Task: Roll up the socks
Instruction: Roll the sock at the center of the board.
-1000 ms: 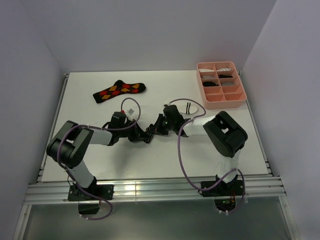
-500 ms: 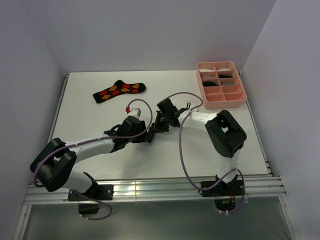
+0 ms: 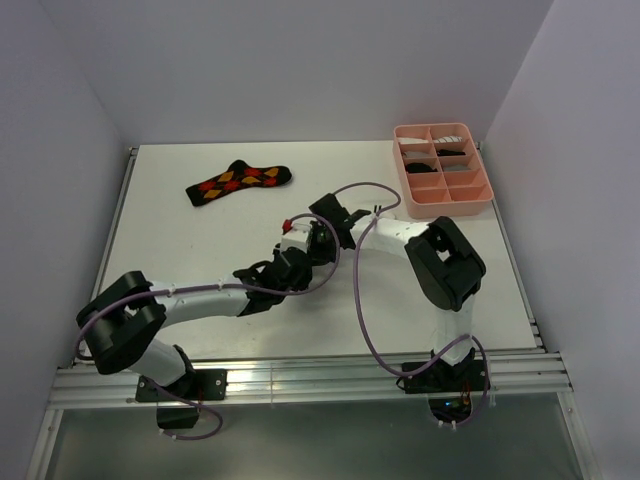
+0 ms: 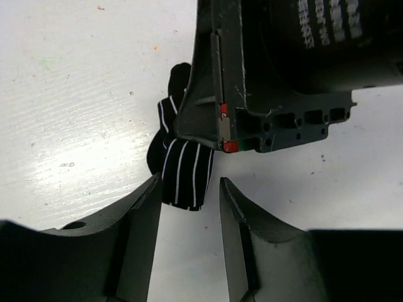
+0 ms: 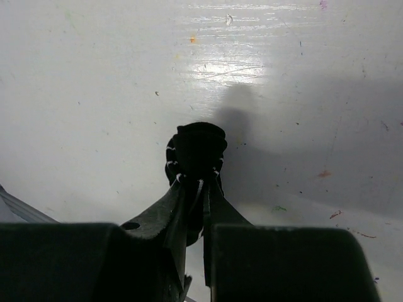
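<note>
The black sock with thin white stripes [image 5: 196, 148] is bunched into a small roll on the white table. My right gripper [image 5: 196, 179] is shut on it, pinching the fabric at the near end of the roll. In the left wrist view the sock's striped end [image 4: 182, 173] pokes out below the right gripper's body, just ahead of my left gripper [image 4: 189, 190]. The left gripper is open, with the sock's striped end showing between its fingertips. From above, both grippers meet at mid-table [image 3: 310, 245] and hide the roll. The argyle sock [image 3: 238, 181] lies flat at the back left.
A pink compartment tray [image 3: 480, 190] stands at the back right with small dark and white items in it. The right arm's purple cable [image 3: 360, 290] loops over the table. Walls close in the table on the left, back and right.
My left gripper has opened, let go of the striped sock and risen a little. The right gripper has stayed almost in place, still pinching the sock.
</note>
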Motion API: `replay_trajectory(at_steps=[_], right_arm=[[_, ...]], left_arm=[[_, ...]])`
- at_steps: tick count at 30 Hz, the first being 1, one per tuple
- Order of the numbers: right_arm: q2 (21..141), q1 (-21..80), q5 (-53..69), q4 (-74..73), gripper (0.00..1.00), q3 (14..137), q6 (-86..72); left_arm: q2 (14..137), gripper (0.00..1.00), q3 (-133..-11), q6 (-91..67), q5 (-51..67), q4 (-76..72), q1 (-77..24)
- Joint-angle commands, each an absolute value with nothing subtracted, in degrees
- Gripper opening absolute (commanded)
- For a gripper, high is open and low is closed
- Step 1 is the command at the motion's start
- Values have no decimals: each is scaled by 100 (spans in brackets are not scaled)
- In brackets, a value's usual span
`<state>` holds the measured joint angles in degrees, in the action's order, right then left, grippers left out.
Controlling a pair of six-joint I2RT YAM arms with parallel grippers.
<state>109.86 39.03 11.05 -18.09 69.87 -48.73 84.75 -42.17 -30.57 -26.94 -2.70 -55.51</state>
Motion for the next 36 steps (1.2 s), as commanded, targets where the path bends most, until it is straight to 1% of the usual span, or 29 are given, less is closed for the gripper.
replay_trajectory(at_steps=[1,13,16,18,21,22,23,24,25,26,27,29,30,32,33,35,36], right_arm=[[11144,3964,1028,-2083,0,7128,-4825],[11224,3973,1195,-2030,0,7119,-4869],[11215,3973,1239,-1987,0,7110,-4895],[11189,3973,1266,-1934,0,7067,-4913],[11110,3973,1310,-1793,1,6953,-4948],[11048,3973,1336,-1680,2,6917,-4957],[11013,3964,1336,-1644,3,6839,-4974],[10969,3964,1319,-1530,6,6794,-4975],[10873,3964,1310,-1460,8,6750,-4983],[10820,3964,1301,-1381,10,6637,-5010],[10758,3955,1292,-1249,14,6584,-5018],[10600,3946,1275,-1091,19,6426,-5053],[10539,3929,1266,-951,24,6373,-5080],[10337,3911,1213,-774,31,6198,-5141],[10258,3885,1178,-591,37,6118,-5150],[10012,3867,1125,-396,43,5916,-5194],[9924,3858,1073,-195,48,5845,-5203]], left_arm=[[8701,46,-4438,-2708,-3076,-562,-5669],[9413,45,-4456,-2839,-2953,-457,-5792],[9553,43,-4509,-2874,-2874,-404,-5792],[9676,39,-4561,-2918,-2848,-317,-5792],[9756,25,-4597,-2979,-2804,-255,-5792],[9738,16,-4571,-2988,-2804,-255,-5792],[9703,12,-4570,-3006,-2795,-255,-5783],[9677,7,-4553,-3058,-2743,-237,-5783],[9651,1,-4509,-3076,-2690,-237,-5766],[9607,1,-4474,-3111,-2637,-255,-5713],[9519,1,-4430,-3181,-2558,-264,-5678],[9422,1,-4290,-3286,-2172,-369,-5494],[9326,1,-4219,-3409,-2032,-404,-5406],[9203,1,-4070,-3541,-1540,-509,-5108],[9159,1,-4017,-3638,-1390,-545,-5019],[9045,1,-3885,-3778,-1012,-667,-4783],[9009,1,-3833,-3823,-889,-711,-4712]])
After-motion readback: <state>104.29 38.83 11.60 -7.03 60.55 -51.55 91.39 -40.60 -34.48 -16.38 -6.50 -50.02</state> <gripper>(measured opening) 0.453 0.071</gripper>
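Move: The striped black sock, bunched and still pinched by the right gripper, lies about 3 cm ahead of the left gripper, 2 cm to its right and 5 cm below. The right gripper's fingertips are some 3 cm ahead and 4 cm right of the left ones. The white sock lies around 12 cm ahead and 15 cm right, the argyle sock about 20 cm ahead and 14 cm left. From the right gripper, the striped sock's middle is about 1 cm to the left and 1 cm below. Bring the left gripper, already half open, about 5 cm almost straight down over the near end of the striped sock and pinch that end shut between its fingers, while the right gripper keeps its hold. Then open the right fingers to about half, lift them some 1 cm to let go, and start tipping the left fingers down by roughly 10 degrees. ##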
